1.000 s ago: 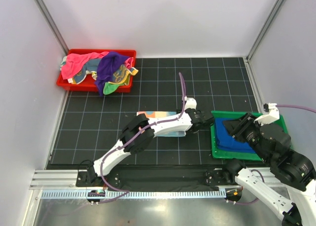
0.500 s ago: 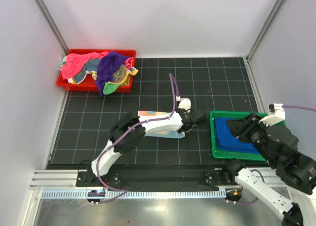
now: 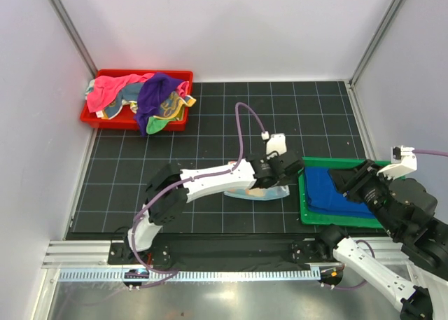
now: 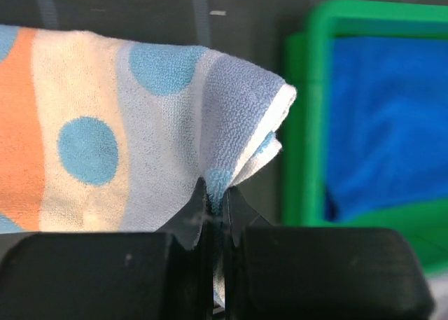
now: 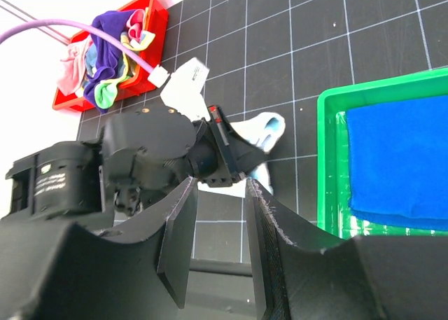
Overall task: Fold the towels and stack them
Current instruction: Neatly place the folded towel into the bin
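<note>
My left gripper is shut on a corner of the light blue polka-dot towel, just left of the green tray. In the left wrist view the towel is folded flat, its edge pinched in the fingertips of that gripper. A folded royal blue towel lies in the green tray; it also shows in the left wrist view and the right wrist view. My right gripper is open and empty above the tray's right part, its gap plain in the right wrist view.
A red tray at the back left holds a heap of pink, purple and teal-and-yellow towels. Grey walls stand on the left, back and right. The left arm stretches across the black grid mat.
My left gripper has moved right towards the green tray, dragging the polka-dot towel with it. My right gripper has drawn back to the right, uncovering the blue towel.
</note>
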Robot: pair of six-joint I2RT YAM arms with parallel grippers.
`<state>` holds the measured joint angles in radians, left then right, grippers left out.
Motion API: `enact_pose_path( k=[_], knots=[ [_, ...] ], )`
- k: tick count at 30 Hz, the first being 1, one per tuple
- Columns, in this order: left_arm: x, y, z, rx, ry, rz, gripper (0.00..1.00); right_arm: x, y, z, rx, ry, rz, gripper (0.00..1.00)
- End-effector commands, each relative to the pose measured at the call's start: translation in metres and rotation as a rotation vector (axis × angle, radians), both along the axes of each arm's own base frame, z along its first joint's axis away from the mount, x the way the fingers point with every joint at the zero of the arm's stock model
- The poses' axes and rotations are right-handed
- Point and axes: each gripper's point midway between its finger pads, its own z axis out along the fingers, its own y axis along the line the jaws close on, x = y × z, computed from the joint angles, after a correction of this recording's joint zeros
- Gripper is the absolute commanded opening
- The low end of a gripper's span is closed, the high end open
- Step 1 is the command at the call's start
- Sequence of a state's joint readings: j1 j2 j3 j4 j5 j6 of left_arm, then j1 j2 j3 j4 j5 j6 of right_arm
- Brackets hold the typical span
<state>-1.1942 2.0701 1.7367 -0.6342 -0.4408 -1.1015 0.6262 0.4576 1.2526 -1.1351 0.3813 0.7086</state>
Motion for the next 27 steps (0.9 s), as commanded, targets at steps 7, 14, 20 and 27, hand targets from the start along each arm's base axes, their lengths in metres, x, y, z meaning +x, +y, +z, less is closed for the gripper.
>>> enact_pose_path(
  k=[7,14,20,27],
  knots=[
    [-0.028,-0.122,0.076,-0.326,-0.039,-0.133,0.0,-0.02,-0.022,0.023,0.009,-0.069,-0.023,0.41],
    [-0.035,-0.17,0.102,-0.501,-0.011,-0.187,0.0,-0.046,-0.049,0.039,0.035,-0.135,-0.06,0.41],
    [-0.035,-0.197,0.11,-0.607,0.001,-0.186,0.0,-0.061,-0.064,0.05,0.066,-0.207,-0.072,0.41],
    [-0.031,-0.217,0.115,-0.717,-0.001,-0.174,0.0,-0.075,-0.071,0.059,0.11,-0.294,-0.051,0.41]
  ],
)
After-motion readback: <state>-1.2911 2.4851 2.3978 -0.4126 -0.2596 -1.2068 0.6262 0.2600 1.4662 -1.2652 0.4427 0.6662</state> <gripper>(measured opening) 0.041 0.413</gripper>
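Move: The left hand already holds the folded dotted towel by its right edge, the towel's middle about 10 cm to its left, 2 cm back and slightly lower. The green bin's middle is roughly 22 cm to its right, 3 cm back and 6 cm below, with the blue towel lying in it some 20 cm right, 3 cm back. From the right hand, the bin's middle is about 9 cm ahead, 15 cm right and 29 cm below. Left carries the pinched towel about 19 cm right, rising 7, over the bin while right retreats back, right and up. ##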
